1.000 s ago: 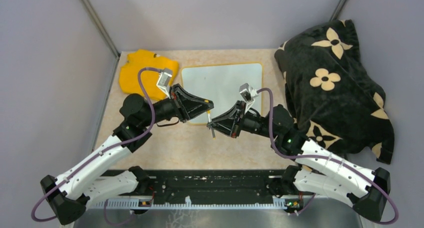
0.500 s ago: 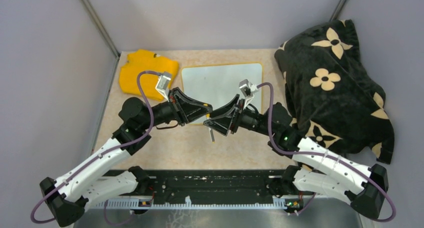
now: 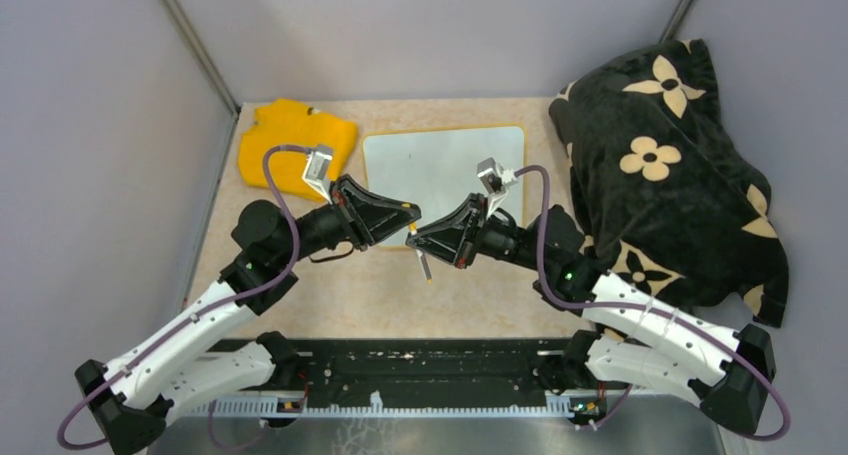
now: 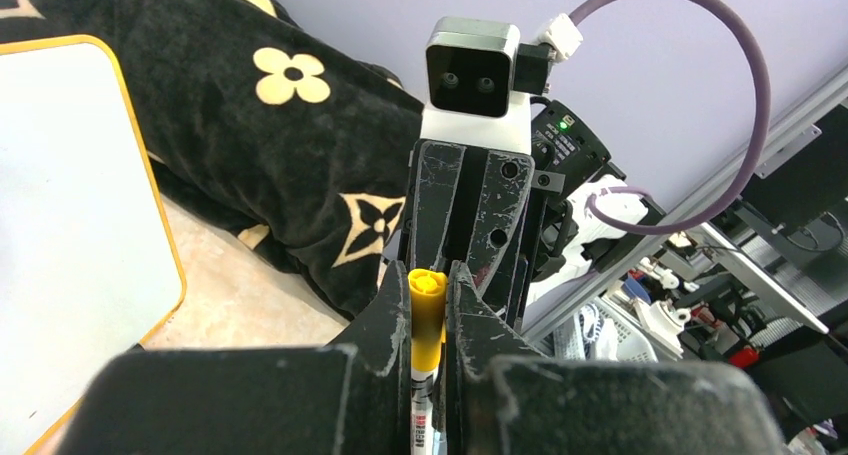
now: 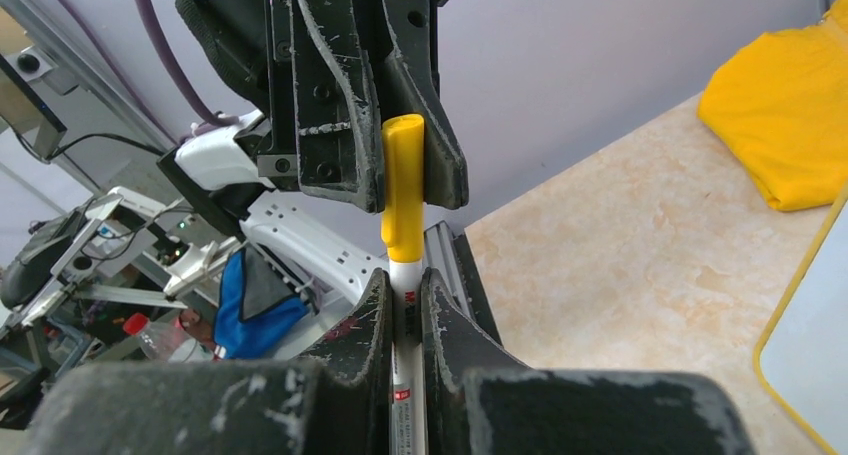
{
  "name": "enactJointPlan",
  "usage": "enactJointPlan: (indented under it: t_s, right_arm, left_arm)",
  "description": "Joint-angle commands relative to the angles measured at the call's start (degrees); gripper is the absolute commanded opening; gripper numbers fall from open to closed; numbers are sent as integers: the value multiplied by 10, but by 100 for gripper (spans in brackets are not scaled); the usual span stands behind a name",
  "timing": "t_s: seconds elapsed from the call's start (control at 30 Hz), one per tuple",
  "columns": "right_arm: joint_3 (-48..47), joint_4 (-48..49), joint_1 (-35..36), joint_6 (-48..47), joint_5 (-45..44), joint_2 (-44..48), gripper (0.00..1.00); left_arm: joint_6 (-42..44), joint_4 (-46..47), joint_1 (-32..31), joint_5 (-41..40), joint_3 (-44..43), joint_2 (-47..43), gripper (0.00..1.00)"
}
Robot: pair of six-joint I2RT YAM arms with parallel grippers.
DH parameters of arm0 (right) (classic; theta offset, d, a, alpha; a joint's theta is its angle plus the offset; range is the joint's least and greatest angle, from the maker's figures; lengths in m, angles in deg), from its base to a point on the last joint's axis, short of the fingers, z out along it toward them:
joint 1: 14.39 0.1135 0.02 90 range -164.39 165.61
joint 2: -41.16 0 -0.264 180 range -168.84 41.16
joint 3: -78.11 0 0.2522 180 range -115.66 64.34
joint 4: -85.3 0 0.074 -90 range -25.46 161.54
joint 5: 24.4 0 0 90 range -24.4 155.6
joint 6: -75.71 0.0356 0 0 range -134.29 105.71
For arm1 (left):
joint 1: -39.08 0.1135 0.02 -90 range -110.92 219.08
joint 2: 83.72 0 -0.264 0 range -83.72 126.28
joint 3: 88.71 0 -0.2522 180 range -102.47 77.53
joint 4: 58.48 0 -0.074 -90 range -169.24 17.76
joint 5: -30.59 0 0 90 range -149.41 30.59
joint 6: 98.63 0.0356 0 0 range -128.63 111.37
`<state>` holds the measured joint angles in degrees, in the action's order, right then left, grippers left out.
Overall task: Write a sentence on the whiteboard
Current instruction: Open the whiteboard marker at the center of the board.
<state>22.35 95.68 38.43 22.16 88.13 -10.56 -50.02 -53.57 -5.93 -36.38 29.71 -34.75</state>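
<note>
The whiteboard [image 3: 445, 165] lies flat at the back middle of the table, white with a yellow-orange rim. Its visible face looks blank, and the sentence is not in view. Just in front of the board, both grippers meet over a marker [image 3: 424, 263]. My left gripper [image 3: 408, 215] is shut on the marker's yellow cap [image 4: 427, 315]. My right gripper [image 3: 418, 241] is shut on the white barrel [image 5: 405, 305] just below the cap [image 5: 403, 190]. The board's edge shows in the left wrist view [image 4: 70, 195] and in the right wrist view [image 5: 815, 355].
A yellow cloth [image 3: 295, 145] lies crumpled at the back left, beside the board. A black blanket with cream flowers [image 3: 670, 165] is heaped along the right side, close to the board's right edge. Grey walls close the table at the back and sides.
Both grippers have shifted a little left, the right one also slightly toward the back, still joined at the marker. The marker's lower end now sticks out further below the right gripper.
</note>
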Motion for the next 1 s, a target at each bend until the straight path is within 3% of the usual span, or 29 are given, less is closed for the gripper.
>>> enactJointPlan:
  t_s: [0.0,0.23,0.8,0.97]
  right_arm:
    - [19,6,1,-7,-4,27,0]
    - [46,-4,1,-3,-10,46,0]
    - [63,-14,1,-6,-26,73,0]
    - [61,-43,1,-19,-62,94,0]
  left_arm:
    - [22,10,4,-85,-25,-25,0]
    - [34,5,10,-119,-65,-15,0]
    - [36,8,12,-169,-65,-31,0]
    - [70,-67,12,-212,-85,-36,0]
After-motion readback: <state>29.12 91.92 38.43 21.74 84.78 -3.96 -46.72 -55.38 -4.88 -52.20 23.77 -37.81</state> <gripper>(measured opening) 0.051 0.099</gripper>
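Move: The marker is already gripped by both hands: the yellow cap sits between the left pads, and the white body's middle is some 4 cm back, 2 cm right and 6 cm below the left hand. From the right hand the cap is about 4 cm up and 2 cm ahead. The whiteboard's middle lies roughly 28 cm ahead of the left hand, 7 cm right and 35 cm below; the yellow cloth about 37 cm ahead, 30 cm left and 34 cm below. Keeping its pinch on the yellow cap, the left hand first creeps forward about 1 cm, then comes away quickly up, left and forward, some 8 cm in all, turning about 15 degrees counter-clockwise. The right hand keeps its grip on the white body, easing right nearly 2 cm and then sinking about 3.5 cm away from the cap. ##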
